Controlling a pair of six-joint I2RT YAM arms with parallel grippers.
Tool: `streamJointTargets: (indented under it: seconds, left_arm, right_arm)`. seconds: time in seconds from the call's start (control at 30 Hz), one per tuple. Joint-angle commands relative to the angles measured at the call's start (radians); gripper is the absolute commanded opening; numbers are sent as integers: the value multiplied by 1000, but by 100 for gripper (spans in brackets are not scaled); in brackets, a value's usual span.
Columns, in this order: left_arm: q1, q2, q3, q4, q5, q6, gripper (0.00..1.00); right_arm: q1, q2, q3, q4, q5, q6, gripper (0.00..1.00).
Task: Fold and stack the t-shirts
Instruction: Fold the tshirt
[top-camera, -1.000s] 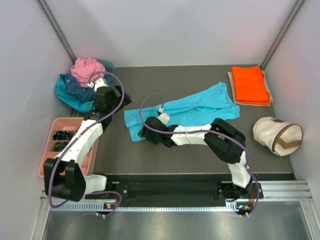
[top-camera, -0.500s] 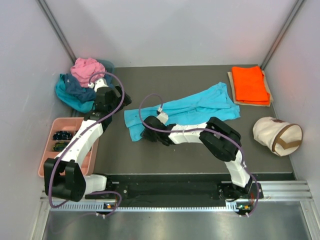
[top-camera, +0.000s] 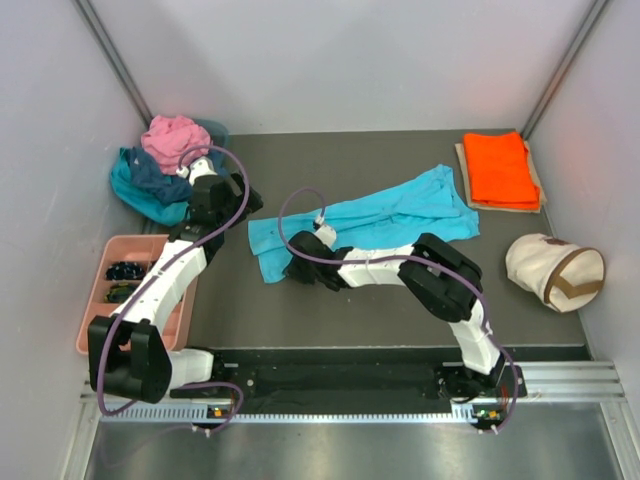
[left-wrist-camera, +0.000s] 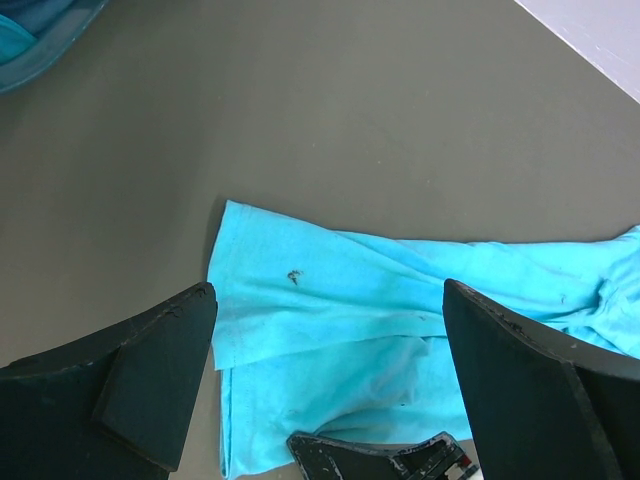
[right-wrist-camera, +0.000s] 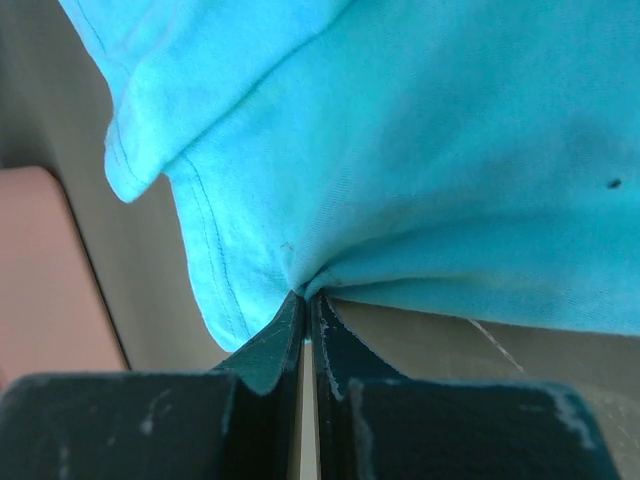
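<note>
A bright turquoise t-shirt (top-camera: 385, 220) lies spread, a little crumpled, across the middle of the dark table. My right gripper (top-camera: 296, 268) is low at its near left hem, shut on a pinch of the turquoise cloth (right-wrist-camera: 300, 270), which bunches where the fingertips (right-wrist-camera: 290, 320) meet. Above the shirt's left end (left-wrist-camera: 300, 300) hovers my left gripper (top-camera: 228, 203), open and holding nothing. Its wrist view shows the right gripper's tip (left-wrist-camera: 385, 458) at the cloth edge. An orange t-shirt (top-camera: 499, 169) lies folded at the back right. Pink (top-camera: 172, 137), navy (top-camera: 155, 177) and teal (top-camera: 135, 195) t-shirts are heaped at the back left.
A cream canvas bag (top-camera: 553, 268) with a brown strap lies at the right. A pink tray (top-camera: 112, 318) holding small dark items sits at the near left, beside the left arm. Grey walls close in both sides and the back.
The right gripper's jaws have shut on the turquoise shirt's near left hem, after the arm slid slightly toward it. The left arm has stayed still and open.
</note>
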Motion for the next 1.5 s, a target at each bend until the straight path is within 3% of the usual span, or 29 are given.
streamJointTargets:
  seconds: [0.0,0.3,0.7,0.97,1.2,1.47]
  left_arm:
    - [5,-30,-4,46,-2,16,99]
    - [5,-16,-1,79,-6,11,99]
    - [5,57,-8,168,74,-27,99]
    - [-8,284,100,219,258,-12,99]
    - [-120,467,222,274,367,51,99]
    - [-263,703,475,254,448,94,99]
  right_arm:
    - [1,-57,-65,-110,-81,-57,0]
    - [22,-267,-284,-142,-139,-67,0]
    - [72,-577,-550,-351,-143,-88,0]
    - [101,-868,-679,-631,-60,-30,0]
    - [142,-1124,-786,-802,-7,68,0]
    - [184,-1157,-768,-926,26,100,0]
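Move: The t-shirt lies across the table with its left end already pinched at its near edge in the right hand's shut fingers; the spot it is taken to, on the table's front edge, lies about 19 cm back and 29 cm to the right. From this hand the shirt's middle is roughly 15 cm ahead and 21 cm right. From the open left hand, the pinched edge is about 12 cm back, 8 cm right and 16 cm below, and the shirt's far right corner some 15 cm ahead, 48 cm right and 17 cm below. The t-shirt's pinched left end is dragged right and back to the table's front edge, about 36 cm in all, the right hand staying low, keeping its grip and tilting some 25 degrees. Partway through, the left hand, open and empty, sinks about 8 cm and sweeps some 18 cm right and a little forward towards the shirt's far right corner, turning about 30 degrees clockwise. ##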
